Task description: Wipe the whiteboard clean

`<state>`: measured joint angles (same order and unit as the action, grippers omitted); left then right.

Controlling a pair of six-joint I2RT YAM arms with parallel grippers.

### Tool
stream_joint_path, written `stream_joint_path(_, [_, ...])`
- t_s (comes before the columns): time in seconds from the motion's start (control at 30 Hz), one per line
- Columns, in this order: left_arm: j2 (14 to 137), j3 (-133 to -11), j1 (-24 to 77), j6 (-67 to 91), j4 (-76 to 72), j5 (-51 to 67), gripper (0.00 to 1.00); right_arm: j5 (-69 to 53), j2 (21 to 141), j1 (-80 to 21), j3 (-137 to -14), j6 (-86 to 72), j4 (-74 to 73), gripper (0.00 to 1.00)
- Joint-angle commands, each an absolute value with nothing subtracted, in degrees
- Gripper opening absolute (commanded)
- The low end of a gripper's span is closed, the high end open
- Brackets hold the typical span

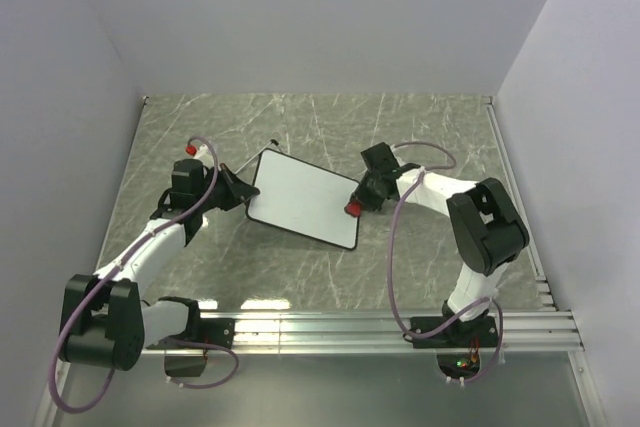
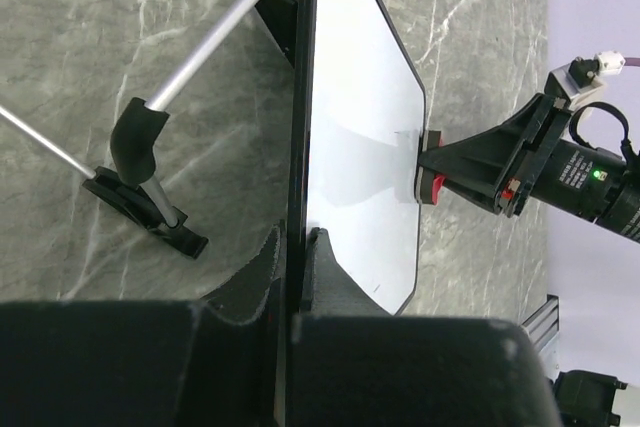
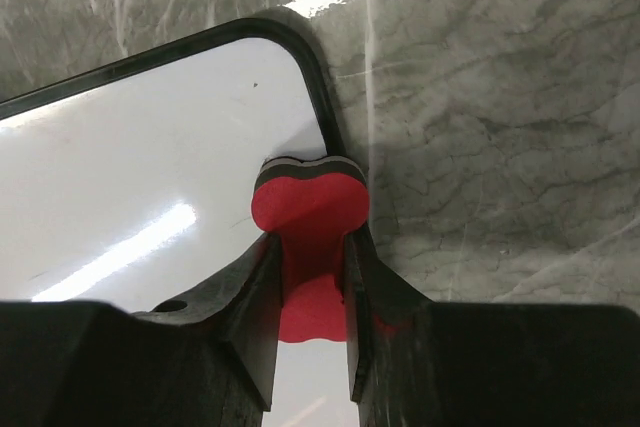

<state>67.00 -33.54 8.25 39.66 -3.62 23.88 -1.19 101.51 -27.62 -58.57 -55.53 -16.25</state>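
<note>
The whiteboard [image 1: 300, 197] is propped at a tilt in mid-table, its white face almost bare. Its black frame and a tiny dark speck [image 3: 255, 85] show near one corner. My left gripper [image 1: 243, 194] is shut on the board's left edge, the frame pinched between its fingers [image 2: 296, 237]. The board's metal stand legs [image 2: 150, 187] stick out behind it. My right gripper [image 1: 362, 199] is shut on the waist of a red bow-tie eraser [image 3: 310, 212]. The eraser's dark felt end sits against the board's frame near its right corner. From the left wrist, the eraser [image 2: 437, 185] touches the board's far edge.
The board stands on a grey marbled tabletop [image 1: 430, 127], enclosed by pale walls on three sides. An aluminium rail [image 1: 380, 327] runs along the near edge by the arm bases. Purple cables [image 1: 392, 247] loop off both arms.
</note>
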Motion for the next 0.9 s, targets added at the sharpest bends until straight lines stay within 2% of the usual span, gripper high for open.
stream_joint_path(0.0, [66.4,-35.2,8.8,38.6,-2.3,22.8,0.01,-2.2,107.6,-30.7,-58.8,-54.8,-21.0,0.00])
stream_joint_path(0.43, [69.9,-36.1,11.2,38.1,-2.7,22.0,0.01,-4.6,120.4,-40.1,-91.5,-58.7,-33.0,0.00])
stream_joint_path(0.53, [70.2,-36.0,11.2,38.6,-3.6,22.1,0.01,-6.0,122.4,-41.3,-95.9,-59.0,-33.8,0.00])
stream_joint_path(0.67, [70.8,-36.5,11.8,38.0,-3.3,21.8,0.01,-11.6,123.7,-42.6,-97.1,-58.6,-28.5,0.00])
stream_joint_path(0.77, [70.7,-36.6,11.8,37.6,-2.8,21.4,0.01,-10.6,124.0,-42.3,-97.3,-58.5,-29.8,0.00])
stream_joint_path(0.87, [70.4,-37.0,11.7,37.4,-2.2,21.2,0.01,-10.5,121.7,-40.3,-90.5,-58.8,-27.8,0.00])
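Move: The right hand already holds the eraser at the whiteboard's right end; the stretch it heads for, by the board's left end, lies about 18 cm left, 3 cm ahead and 7 cm higher. The board's middle is some 13 cm left, 2 ahead and 4 up, and the left gripper about 28 cm left, 3 ahead and 8 up. From the left hand, which grips the left edge, the board's middle lies about 15 cm right, 1 back and 4 below. Right hand sweeps the held eraser some 18 cm left, rising, across the whiteboard; left hand, still gripping, sinks 3 cm. ##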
